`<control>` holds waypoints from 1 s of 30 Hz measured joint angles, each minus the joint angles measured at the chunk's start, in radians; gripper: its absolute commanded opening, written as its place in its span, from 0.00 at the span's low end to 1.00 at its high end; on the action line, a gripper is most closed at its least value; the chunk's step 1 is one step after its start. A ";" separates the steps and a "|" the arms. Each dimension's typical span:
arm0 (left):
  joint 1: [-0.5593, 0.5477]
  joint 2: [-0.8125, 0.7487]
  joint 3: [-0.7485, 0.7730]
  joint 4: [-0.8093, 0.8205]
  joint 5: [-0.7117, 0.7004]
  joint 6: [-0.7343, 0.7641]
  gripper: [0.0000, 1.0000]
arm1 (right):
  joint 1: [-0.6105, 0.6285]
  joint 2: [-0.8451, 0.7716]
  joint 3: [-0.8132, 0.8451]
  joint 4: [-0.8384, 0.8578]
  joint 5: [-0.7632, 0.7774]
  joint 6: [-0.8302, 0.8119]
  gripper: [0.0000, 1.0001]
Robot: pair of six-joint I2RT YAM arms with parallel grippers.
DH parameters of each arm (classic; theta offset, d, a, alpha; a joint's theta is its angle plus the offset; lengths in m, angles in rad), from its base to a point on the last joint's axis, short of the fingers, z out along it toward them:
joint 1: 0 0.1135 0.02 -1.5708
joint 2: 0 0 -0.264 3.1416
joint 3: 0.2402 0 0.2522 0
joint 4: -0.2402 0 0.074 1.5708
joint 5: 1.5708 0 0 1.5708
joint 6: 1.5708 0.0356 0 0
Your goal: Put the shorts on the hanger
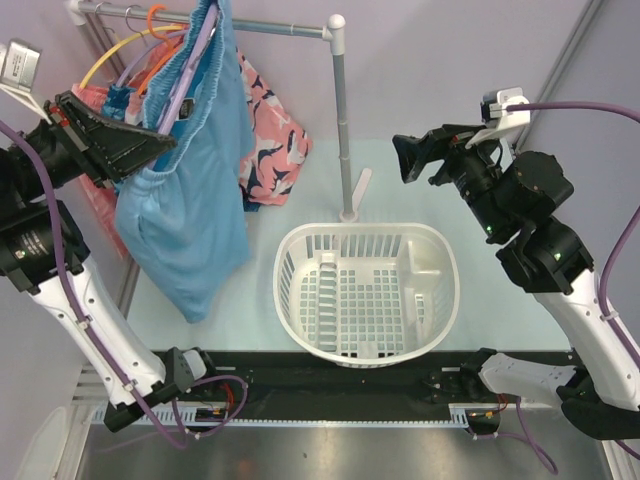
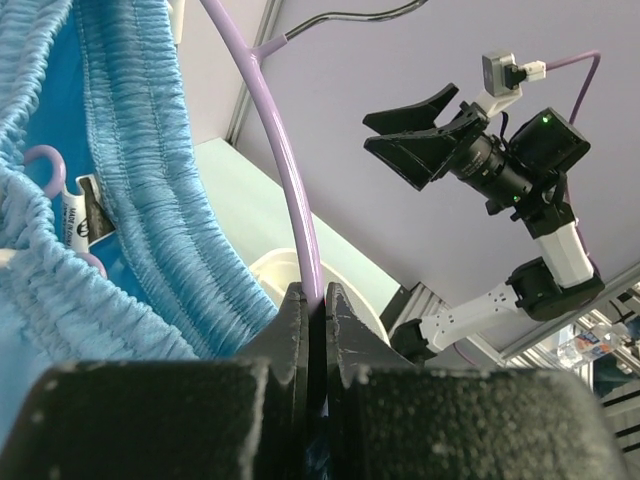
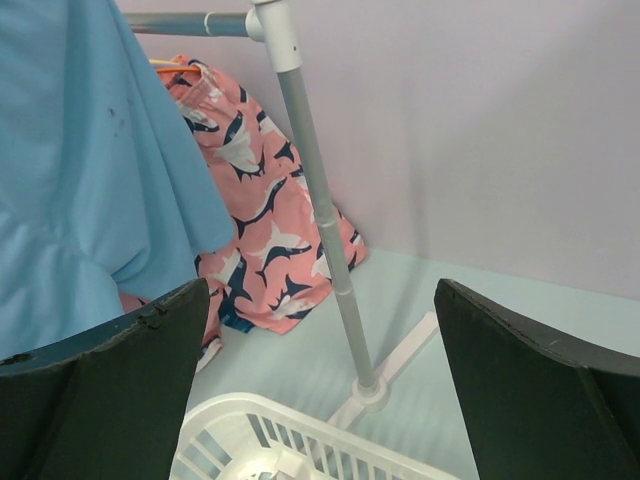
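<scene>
The light-blue shorts [image 1: 190, 210] hang by their elastic waistband from the lavender hanger [image 1: 196, 62] at the upper left, just below the rail. My left gripper [image 1: 160, 140] is shut on the hanger's thin arm. In the left wrist view its jaws [image 2: 316, 300] pinch the lavender hanger [image 2: 288, 180], with the gathered waistband of the shorts [image 2: 140, 200] draped to their left. Off to the right, my right gripper [image 1: 405, 160] is raised and open, holding nothing. In the right wrist view the shorts [image 3: 90, 180] fill the left, beyond that open gripper [image 3: 320, 340].
A white basket [image 1: 365, 290] sits mid-table. The grey rack pole [image 1: 343, 130] stands behind it on a white foot. Pink patterned shorts [image 1: 270, 140] hang behind the blue shorts. An orange hanger [image 1: 160, 55] and a yellow hanger [image 1: 105, 60] hang on the rail.
</scene>
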 measured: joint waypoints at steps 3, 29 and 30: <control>0.012 -0.002 -0.003 0.014 0.014 -0.007 0.00 | -0.005 0.002 -0.010 0.000 -0.006 0.000 1.00; -0.216 0.010 -0.514 -0.004 -0.317 -0.088 0.01 | -0.055 0.015 -0.063 -0.001 -0.038 0.008 1.00; -0.221 0.034 -0.490 -0.003 -0.346 -0.095 0.01 | -0.058 0.015 -0.064 -0.001 -0.040 0.008 1.00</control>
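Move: The left hand grips the purple hanger with the blue shorts on it. The free stretch of rail it is bound for lies about 25 cm straight ahead, roughly level with the hand. The hangers already hung are some 25 cm ahead and 14 cm left; the right post's top is 25 cm ahead, 22 cm right. From the idle right hand, that rail stretch is about 14 cm ahead, 37 cm left and 8 cm up. Left hand sinks about 12 cm, then carries the gripped hanger 13 cm forward towards the rail, rolling top-forward. ##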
